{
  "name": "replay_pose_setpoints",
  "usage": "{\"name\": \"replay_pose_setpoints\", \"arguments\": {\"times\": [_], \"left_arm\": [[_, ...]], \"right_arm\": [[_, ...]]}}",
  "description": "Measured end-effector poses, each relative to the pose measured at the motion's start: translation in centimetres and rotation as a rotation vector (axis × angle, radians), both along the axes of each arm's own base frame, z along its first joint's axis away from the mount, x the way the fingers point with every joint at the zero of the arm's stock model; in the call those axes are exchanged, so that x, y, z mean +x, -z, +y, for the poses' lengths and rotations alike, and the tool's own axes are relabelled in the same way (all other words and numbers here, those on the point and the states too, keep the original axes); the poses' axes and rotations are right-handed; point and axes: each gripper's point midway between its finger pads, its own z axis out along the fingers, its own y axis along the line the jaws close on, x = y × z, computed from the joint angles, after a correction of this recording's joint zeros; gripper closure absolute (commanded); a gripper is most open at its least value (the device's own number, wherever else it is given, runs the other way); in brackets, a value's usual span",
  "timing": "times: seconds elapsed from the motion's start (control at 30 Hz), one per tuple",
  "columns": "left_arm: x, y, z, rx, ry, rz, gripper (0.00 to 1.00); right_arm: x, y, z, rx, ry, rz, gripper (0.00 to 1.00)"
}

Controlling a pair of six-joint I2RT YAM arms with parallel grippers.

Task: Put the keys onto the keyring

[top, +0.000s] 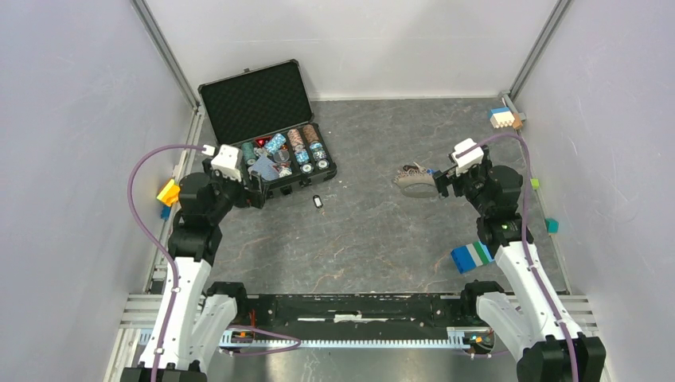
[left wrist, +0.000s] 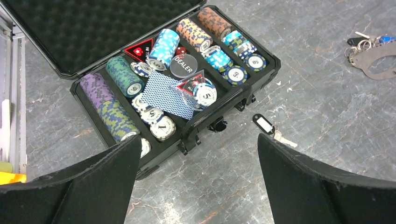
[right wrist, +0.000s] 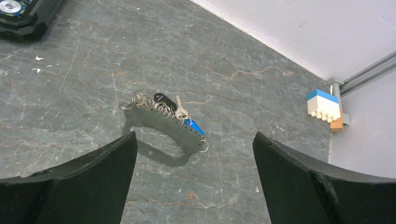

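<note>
One key with a black-and-white tag (top: 317, 201) (left wrist: 264, 124) lies loose on the grey table just in front of the poker case. The keyring (top: 414, 181) (right wrist: 163, 126) is a curved grey plate with several metal rings; it lies flat at the centre right. A blue-tagged key (right wrist: 192, 125) and a black-tagged key (right wrist: 160, 98) lie on it among the rings. My left gripper (top: 256, 189) (left wrist: 198, 140) hovers open at the case's front edge, left of the loose key. Beside the keyring's right end my right gripper (top: 439, 185) (right wrist: 194, 135) is open and holds nothing.
The open black poker case (top: 263, 103) (left wrist: 243, 86) holds chip stacks, cards and a dealer button. A white-blue-orange block (top: 503, 118) (right wrist: 324, 105) sits at the back right corner. A blue-green-white block (top: 472, 256) lies near the right arm, and a yellow block (top: 168, 192) at the left rail.
</note>
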Motion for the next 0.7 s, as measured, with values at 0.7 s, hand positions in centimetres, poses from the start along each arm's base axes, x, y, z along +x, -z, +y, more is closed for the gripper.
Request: {"name": "replay_pose_setpoints", "arguments": {"times": [0.7], "left_arm": [[-2.8, 4.1, -3.9, 0.049, 0.337, 0.229, 0.00]], "right_arm": [[2.5, 7.0, 4.4, -0.084, -0.095, 0.258, 0.12]]}}
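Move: The loose key with the black-and-white tag lies about 7 cm ahead of the left hand, 15 cm to its right and some 15 cm below; the open chip case's tray is about 18 cm ahead, 3 cm right and 13 cm down. The grey keyring plate with its rings is roughly 8 cm ahead of the right hand, 8 cm to its left and 14 cm below. The keys with black and blue tags lie some 5 cm beyond it, level with it sideways. The right hand drops about 7 cm towards the grey keyring plate, going left first by some 5 cm, then swinging forward late with the descent, its fingers tipping down about 15 degrees and staying open. Meanwhile the left hand heads towards the loose key from beside the chip case, easing right and back and then sinking, about 4 cm each to the right and down, turning clockwise and tipping downward with its fingers still wide open, neither hand touching anything yet. ##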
